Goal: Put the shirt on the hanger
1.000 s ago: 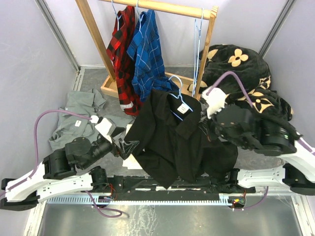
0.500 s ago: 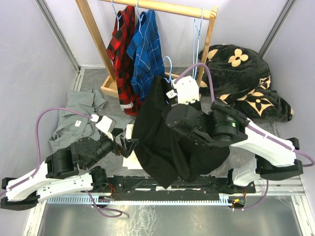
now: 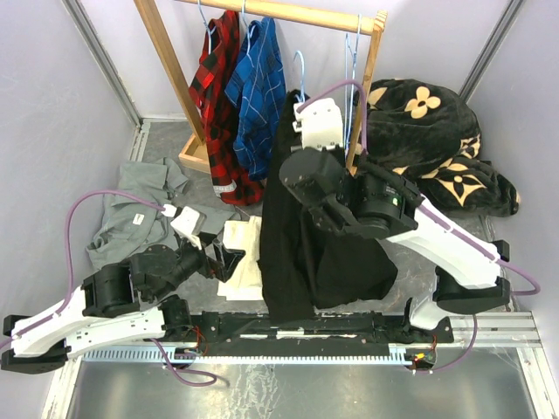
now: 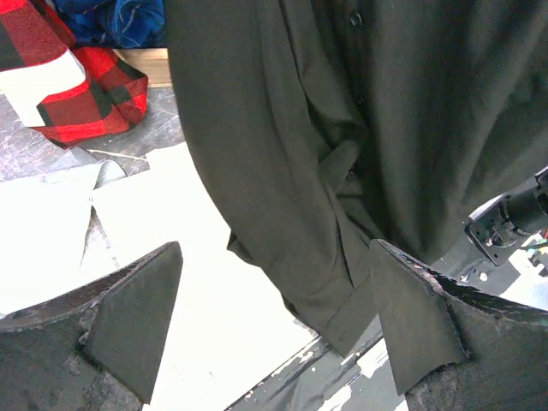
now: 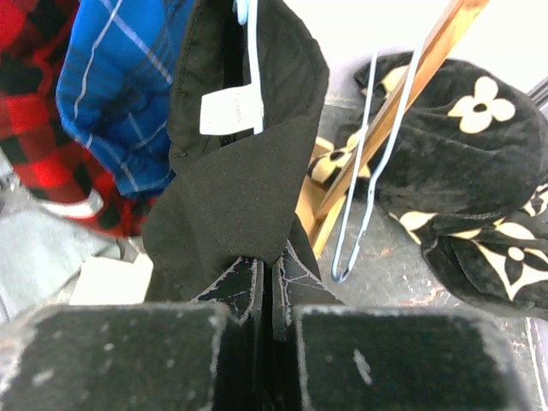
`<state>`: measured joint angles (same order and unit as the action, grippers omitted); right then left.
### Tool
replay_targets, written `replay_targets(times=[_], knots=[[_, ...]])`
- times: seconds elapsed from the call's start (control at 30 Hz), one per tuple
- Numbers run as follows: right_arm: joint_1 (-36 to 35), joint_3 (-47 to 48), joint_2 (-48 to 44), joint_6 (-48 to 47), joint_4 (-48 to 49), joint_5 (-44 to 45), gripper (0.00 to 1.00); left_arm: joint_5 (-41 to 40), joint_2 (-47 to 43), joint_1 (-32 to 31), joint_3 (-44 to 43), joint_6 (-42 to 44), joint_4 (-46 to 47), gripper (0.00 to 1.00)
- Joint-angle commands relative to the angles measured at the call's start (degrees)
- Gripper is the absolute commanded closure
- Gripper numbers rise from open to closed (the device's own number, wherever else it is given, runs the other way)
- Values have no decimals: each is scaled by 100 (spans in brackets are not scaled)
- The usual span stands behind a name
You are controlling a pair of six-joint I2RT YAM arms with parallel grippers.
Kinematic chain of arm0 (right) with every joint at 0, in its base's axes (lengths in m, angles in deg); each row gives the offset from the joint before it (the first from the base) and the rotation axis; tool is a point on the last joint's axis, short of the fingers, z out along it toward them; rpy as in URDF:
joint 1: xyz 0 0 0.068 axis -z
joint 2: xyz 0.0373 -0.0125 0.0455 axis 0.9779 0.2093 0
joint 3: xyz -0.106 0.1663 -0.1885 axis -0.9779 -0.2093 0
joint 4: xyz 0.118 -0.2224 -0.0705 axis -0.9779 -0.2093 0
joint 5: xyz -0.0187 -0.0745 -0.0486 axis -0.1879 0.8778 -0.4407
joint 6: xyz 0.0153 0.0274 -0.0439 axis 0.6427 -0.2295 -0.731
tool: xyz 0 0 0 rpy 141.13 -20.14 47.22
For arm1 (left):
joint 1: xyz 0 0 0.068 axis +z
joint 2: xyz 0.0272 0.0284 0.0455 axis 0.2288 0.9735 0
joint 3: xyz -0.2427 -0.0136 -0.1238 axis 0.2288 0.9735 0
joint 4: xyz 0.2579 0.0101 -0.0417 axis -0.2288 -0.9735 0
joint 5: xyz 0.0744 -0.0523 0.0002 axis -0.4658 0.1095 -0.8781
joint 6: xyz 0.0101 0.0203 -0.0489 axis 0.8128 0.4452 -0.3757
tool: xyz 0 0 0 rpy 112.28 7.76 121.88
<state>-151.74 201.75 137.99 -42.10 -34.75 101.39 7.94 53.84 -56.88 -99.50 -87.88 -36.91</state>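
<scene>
The black shirt (image 3: 301, 236) hangs lengthwise in the air in front of the wooden rack. A light-blue hanger (image 3: 300, 70) sticks up out of its collar; in the right wrist view the hanger wire (image 5: 254, 60) runs down beside the white label (image 5: 231, 111). My right gripper (image 5: 272, 261) is shut on the black fabric just below the collar. My left gripper (image 3: 229, 260) is low at the left, open, with nothing between its fingers (image 4: 137, 317). The shirt's lower hem (image 4: 342, 300) hangs just beyond them.
On the wooden rack (image 3: 166, 52) hang a red plaid shirt (image 3: 217, 96), a blue plaid shirt (image 3: 258, 87) and spare blue hangers (image 3: 354, 78). A grey shirt (image 3: 140, 205) lies at the left, a black flowered blanket (image 3: 428, 131) at the right, white sheets (image 3: 244, 262) under the shirt.
My right arm has swung up and towards the rack, lifting the black shirt from a spread-out slump to a narrow vertical hang. The left gripper has stayed about where it was.
</scene>
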Motion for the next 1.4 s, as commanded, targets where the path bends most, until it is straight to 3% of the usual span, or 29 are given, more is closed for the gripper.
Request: replay_targets(times=[0.0, 0.3, 0.73, 1.0, 1.37], knots=[[483, 289, 92, -1380, 1906, 97, 100, -189, -67, -5, 65, -394, 52, 5], [1455, 1237, 1051, -2277, 2884, -797, 100, -88, 43, -3, 241, -408, 135, 6], [2233, 1977, 1818, -2031, 3144, -1064, 100, -219, -136, -2, 324, -445, 147, 6], [2556, 1826, 1950, -1528, 2784, -1364, 100, -219, -96, -3, 325, -445, 152, 6], [2566, 417, 1308, -1168, 3100, -1794, 98, -237, -37, -3, 342, -453, 152, 6]])
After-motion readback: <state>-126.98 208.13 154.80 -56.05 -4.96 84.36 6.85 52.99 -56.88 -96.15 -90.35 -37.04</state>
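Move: I hold the black shirt, on its blue hanger, in my right hand. The free stretch of rail it is meant for lies roughly 23 cm ahead of that hand, 3 cm left and 11 cm up. The blue plaid shirt is about 21 cm ahead and 13 cm left, the empty hangers 22 cm ahead and 12 cm right, both hanging lower. From my left hand that stretch is some 33 cm forward, 15 cm right and 30 cm up. With my right fingers still shut on the shirt front below the collar, I carry shirt and hanger about 18 cm forward to the rail, rising some 3 cm on the way so the hook can clear it. As the reach slows, I lower my hand nearly 5 cm to set the hook over the rail, between the plaid shirt and the empty hangers. ##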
